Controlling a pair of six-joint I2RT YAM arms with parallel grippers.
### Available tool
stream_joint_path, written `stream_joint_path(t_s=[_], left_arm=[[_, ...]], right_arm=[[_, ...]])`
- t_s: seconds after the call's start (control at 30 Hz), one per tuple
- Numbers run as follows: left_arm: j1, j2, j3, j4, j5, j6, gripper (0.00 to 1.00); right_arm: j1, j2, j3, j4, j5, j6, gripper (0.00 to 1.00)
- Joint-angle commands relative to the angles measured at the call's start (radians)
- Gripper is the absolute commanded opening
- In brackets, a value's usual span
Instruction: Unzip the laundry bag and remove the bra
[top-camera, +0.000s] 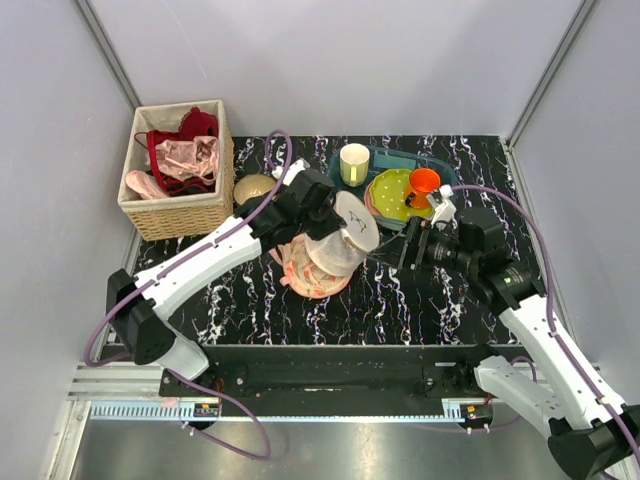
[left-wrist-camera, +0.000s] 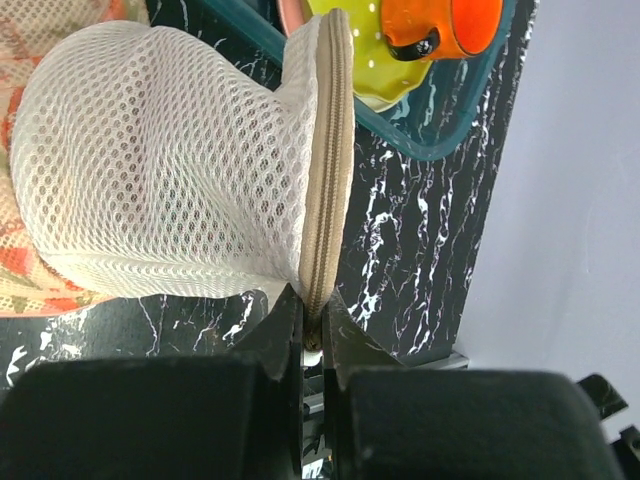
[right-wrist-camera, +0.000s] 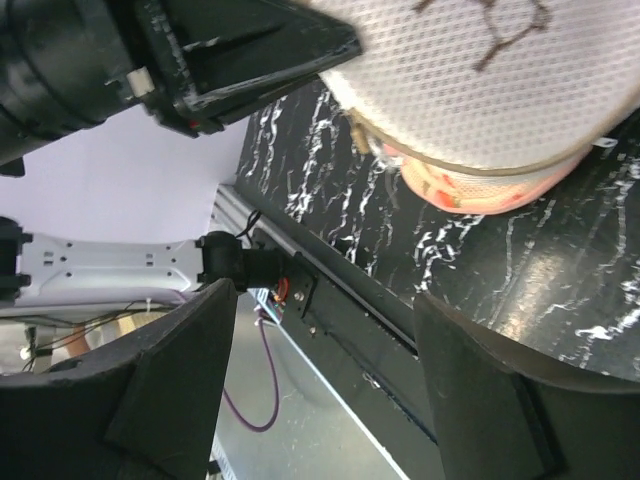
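Observation:
The laundry bag (top-camera: 345, 240) is a round white mesh pouch, lifted and tipped on its side above the black marbled table. My left gripper (top-camera: 333, 207) is shut on its rim. In the left wrist view the fingertips (left-wrist-camera: 285, 320) pinch the tan zip (left-wrist-camera: 328, 160) at the bag's (left-wrist-camera: 170, 170) edge. My right gripper (top-camera: 406, 248) stands open just right of the bag, nothing between its fingers. In the right wrist view the bag (right-wrist-camera: 480, 80) hangs above and apart from the open right gripper (right-wrist-camera: 325, 340). A pink bra is in view in the wicker basket.
A peach floral cloth (top-camera: 310, 278) lies under the bag. A wicker basket (top-camera: 178, 215) of red and pink garments stands at the back left. Behind are a yellow cup (top-camera: 354, 163), a green spotted plate (top-camera: 392, 195) with an orange cup (top-camera: 422, 185) and a teal tray (top-camera: 445, 165).

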Motion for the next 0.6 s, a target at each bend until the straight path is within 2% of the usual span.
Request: stream_joint_path(t_s=[0.0,0.23,0.4,0.57], left_arm=[[-0.012,0.029,0.096,-0.11,-0.054,-0.067,0.0],[-0.018,0.063,0.117,-0.13,-0.025,-0.077,0.0],[-0.02,0.115,0.168,-0.166,0.021,-0.099,0.0],[-0.026,0.153,0.199,-0.162,0.09,-0.162,0.0]], right_arm=[[0.059,0.009,-0.018,0.142,-0.015,0.077,0.79],[0.107,0.018,-0.102,0.238,0.104,0.214,0.65],[0.109,0.037,-0.107,0.241,0.133,0.209,0.54],[0.109,0.109,-0.07,0.192,0.176,0.11,0.51]])
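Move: The brown tab at the zipper's end is about 7 cm to the right hand's left, 5 cm ahead and 3 cm lower. The left hand already pinches the zipper beside it, with the tab about 2 cm back and 1 cm each to its right and below. From the right hand, the laundry bag's body is some 8 cm left, 8 cm ahead and 6 cm lower; the patterned bag is 15 cm left, 4 cm ahead and the tray 19 cm straight ahead, both roughly 15 cm below. The right hand, fingers open, swings left towards the zipper's end by about 2.5 cm, then sinks some 3 cm and eases a little forward, its fingers narrowing from wide to about half open but not yet closing on the tab. Meanwhile the left hand keeps its pinch on the zipper and brings the laundry bag down about 2 cm and slightly right towards the right hand, its fingertips tipping some 10 degrees further down. ##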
